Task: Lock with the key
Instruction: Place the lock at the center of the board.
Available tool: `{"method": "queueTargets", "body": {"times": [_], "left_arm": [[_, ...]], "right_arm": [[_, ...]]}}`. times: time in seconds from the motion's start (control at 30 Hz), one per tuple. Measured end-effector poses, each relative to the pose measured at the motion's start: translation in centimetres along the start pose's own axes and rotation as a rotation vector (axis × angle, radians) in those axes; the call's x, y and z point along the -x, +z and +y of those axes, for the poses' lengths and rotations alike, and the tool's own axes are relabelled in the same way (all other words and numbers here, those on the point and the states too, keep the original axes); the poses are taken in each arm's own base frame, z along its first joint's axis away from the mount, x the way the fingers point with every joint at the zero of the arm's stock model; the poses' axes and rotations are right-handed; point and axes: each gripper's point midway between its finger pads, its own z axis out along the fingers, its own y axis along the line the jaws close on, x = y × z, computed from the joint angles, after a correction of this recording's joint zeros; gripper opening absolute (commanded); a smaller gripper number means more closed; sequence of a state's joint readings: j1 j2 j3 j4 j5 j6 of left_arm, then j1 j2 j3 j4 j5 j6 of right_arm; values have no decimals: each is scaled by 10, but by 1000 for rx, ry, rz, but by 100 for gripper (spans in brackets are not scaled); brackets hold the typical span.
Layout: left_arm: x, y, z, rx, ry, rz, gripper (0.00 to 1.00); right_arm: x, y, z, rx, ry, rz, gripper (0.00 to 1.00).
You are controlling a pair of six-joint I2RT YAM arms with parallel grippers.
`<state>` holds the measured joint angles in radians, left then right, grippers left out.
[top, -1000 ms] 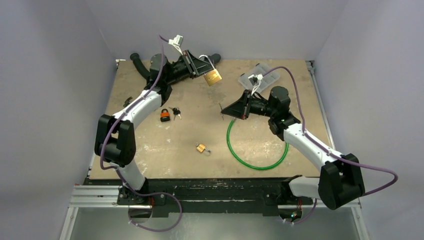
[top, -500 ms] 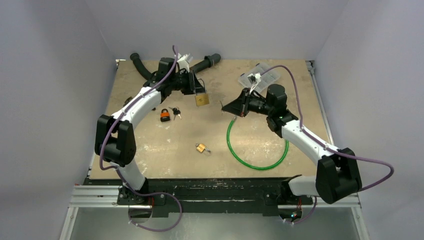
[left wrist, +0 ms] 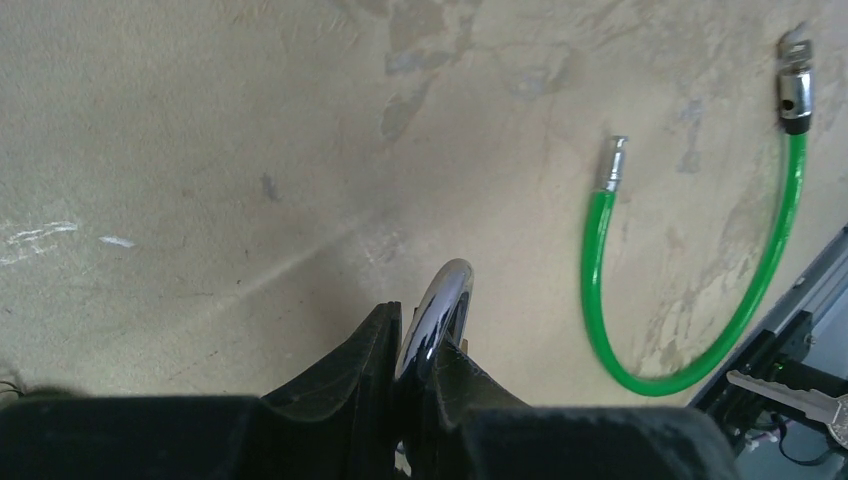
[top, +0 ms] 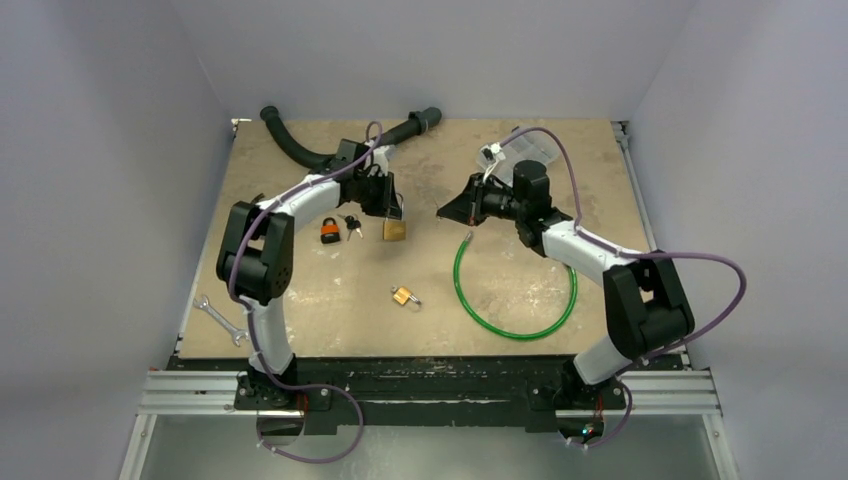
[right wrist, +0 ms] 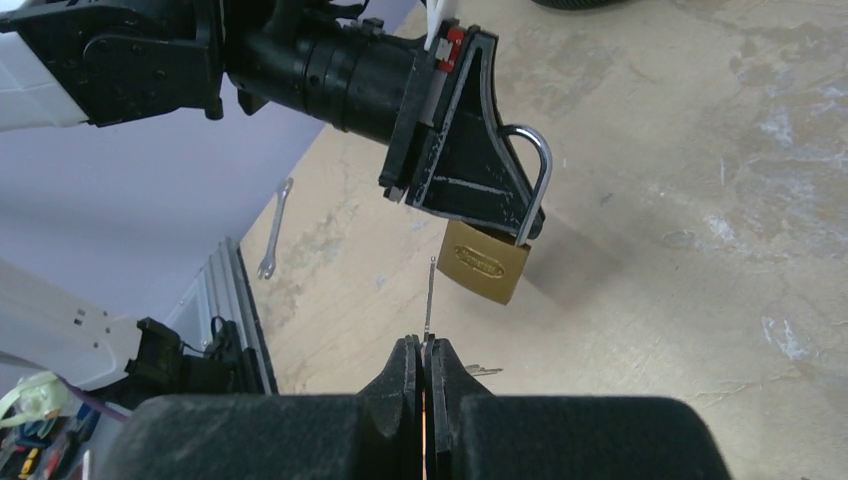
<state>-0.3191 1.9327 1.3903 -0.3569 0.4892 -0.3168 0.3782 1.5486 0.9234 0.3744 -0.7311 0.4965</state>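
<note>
A brass padlock [top: 394, 229] hangs by its steel shackle [left wrist: 443, 305] from my left gripper [top: 388, 210], which is shut on the shackle above the table's middle. In the right wrist view the padlock [right wrist: 484, 262] dangles below the left gripper's black fingers [right wrist: 470, 175]. My right gripper [right wrist: 425, 348] is shut on a thin key [right wrist: 429, 295], seen edge-on. The key's tip points at the padlock body and stops just short of its left edge. From above, my right gripper [top: 443, 212] faces the padlock from the right, a short gap away.
An orange padlock [top: 329, 231] with a bunch of keys [top: 351, 225] lies left of the held lock. A small brass padlock [top: 404, 296] lies nearer me. A green cable loop [top: 515, 290], a black hose [top: 300, 148], a clear box [top: 530, 150] and a wrench [top: 220, 318] are also here.
My left arm has swung the padlock from the back of the table down toward the middle. My right gripper has come down a little with the key.
</note>
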Motion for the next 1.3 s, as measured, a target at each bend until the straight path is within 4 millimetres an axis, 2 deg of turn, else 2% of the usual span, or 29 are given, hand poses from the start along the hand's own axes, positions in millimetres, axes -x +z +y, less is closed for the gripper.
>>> {"method": "queueTargets", "body": {"times": [0.23,0.47,0.6,0.8,1.07,1.3], "left_arm": [[-14,15,17,23,-7,45,0],[-11,34,32,55,1,62,0],[-9,37,38,78,2,71,0],[-3,35,43,116,21,71,15],[-11,31,54,172,45,107,37],[-11,29,56,185,50,111,45]], "right_arm": [[-12,9,-17,-20,27,24,0],[-10,11,-18,-16,17,15,0],[-9,11,-17,-12,12,10,0],[-8,11,-17,-11,9,7,0],[-11,14,-22,-16,10,15,0],[-14,16,-28,-33,22,21,0]]}}
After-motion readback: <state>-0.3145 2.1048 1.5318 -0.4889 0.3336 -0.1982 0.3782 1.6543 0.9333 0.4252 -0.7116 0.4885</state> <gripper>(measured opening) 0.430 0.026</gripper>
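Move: The left hand holds the large brass padlock by its shackle, body hanging; the bare board spot it is bound for lies almost straight below, about 7 cm down and 1 cm ahead. At board level, the keys lie about 10 cm to the hand's left, and the orange padlock 15 cm left and 2 cm back. The small brass padlock is some 17 cm back and 2 cm right. From the right hand, that spot is about 11 cm left, 5 cm ahead and 18 cm below. The left hand lowers the large padlock some 5 cm onto the bare board, slipping about 2 cm forward on the way, then draws about 2 cm left while the fingers tip some 10 degrees steeper and open to nearly half, releasing the shackle. The right hand, fingers still shut on its upright key, sinks about 3 cm and eases 1 to 2 cm forward, staying well above the board. ##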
